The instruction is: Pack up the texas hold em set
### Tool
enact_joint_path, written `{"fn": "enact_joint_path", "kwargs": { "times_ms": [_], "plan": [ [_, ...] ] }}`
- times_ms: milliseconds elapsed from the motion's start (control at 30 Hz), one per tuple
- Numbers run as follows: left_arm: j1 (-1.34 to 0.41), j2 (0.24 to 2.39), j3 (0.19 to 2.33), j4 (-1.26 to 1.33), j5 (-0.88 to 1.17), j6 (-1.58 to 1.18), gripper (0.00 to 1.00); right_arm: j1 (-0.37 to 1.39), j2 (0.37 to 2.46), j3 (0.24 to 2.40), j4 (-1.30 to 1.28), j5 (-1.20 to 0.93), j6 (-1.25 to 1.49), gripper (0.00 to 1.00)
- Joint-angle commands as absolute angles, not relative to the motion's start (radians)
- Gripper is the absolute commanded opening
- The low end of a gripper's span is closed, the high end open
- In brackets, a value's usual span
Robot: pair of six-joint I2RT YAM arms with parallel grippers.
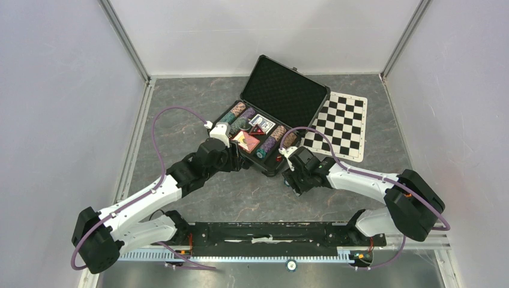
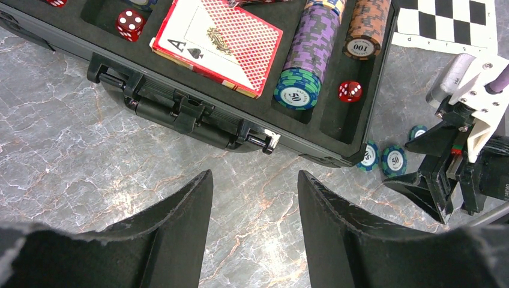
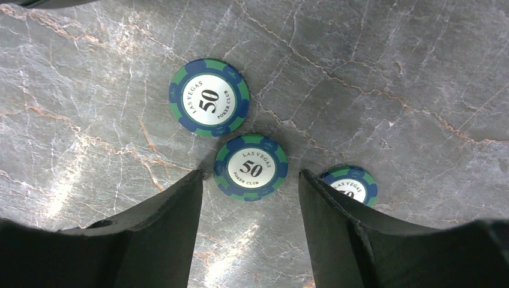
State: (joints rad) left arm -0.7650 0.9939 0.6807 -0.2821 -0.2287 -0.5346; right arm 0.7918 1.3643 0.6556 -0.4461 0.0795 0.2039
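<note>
The black case (image 1: 282, 96) lies open, its lid back. Its foam tray holds a red card deck (image 2: 219, 42), a purple chip stack (image 2: 309, 45), a brown stack (image 2: 366, 27) and red dice (image 2: 350, 90). Three teal chips lie flat on the table by the case's near right corner (image 3: 209, 97), (image 3: 251, 167), (image 3: 351, 185). My right gripper (image 3: 251, 175) hovers open over them; the middle chip sits at the gap between the fingertips, ungripped. In front of the case's latched wall (image 2: 180, 108), my left gripper (image 2: 255, 175) stands open above bare table.
A black-and-white chequered mat (image 1: 341, 123) lies right of the case. In the left wrist view the right arm's gripper (image 2: 420, 171) is close by on the right. White walls enclose the table on three sides, and the arms' rail (image 1: 270, 231) runs along the near edge.
</note>
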Motion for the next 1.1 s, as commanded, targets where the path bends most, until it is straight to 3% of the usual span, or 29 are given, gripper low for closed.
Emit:
{"fn": "enact_joint_path", "kwargs": {
  "times_ms": [0, 200, 333, 500, 1067],
  "plan": [
    [-0.758, 0.984, 0.691, -0.254, -0.216, -0.540, 0.60, 0.797, 1.377, 0.660, -0.501, 0.109, 0.217, 0.64],
    [-0.756, 0.982, 0.689, -0.256, -0.213, -0.540, 0.60, 0.800, 1.387, 0.657, -0.483, 0.095, 0.221, 0.60],
    [-0.753, 0.977, 0.688, -0.258, -0.214, -0.542, 0.60, 0.812, 1.387, 0.668, -0.486, 0.085, 0.212, 0.44],
    [-0.751, 0.981, 0.689, -0.255, -0.205, -0.551, 0.60, 0.827, 1.359, 0.676, -0.486, 0.074, 0.207, 0.37],
    [-0.750, 1.036, 0.685, -0.141, -0.033, -0.627, 0.62, 0.828, 1.204, 0.692, -0.471, 0.127, 0.202, 0.33]
  ]
}}
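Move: Between the right hand's open fingertips, about 1 cm below them, lies the poker chip it goes for, apparently stacked on another. A second chip lies some 2 cm ahead and 4 cm to the left, a third 1 cm ahead and 5 cm to the right, all flat on the table; the open case's near corner is about 4 cm ahead and 11 cm left. From the left hand the target chip is roughly 22 cm right, 5 cm back and 14 cm below. Closing on the chip from either side, the right hand eases back about half a centimetre at table height; its fingers stall part-way as the grip effort climbs. It then rises some 3 cm, tilting about 5 degrees, the effort dropping off and the fingers narrowing further until they are empty. Late on, the open left hand shifts about 2 cm right with a slight roll. ##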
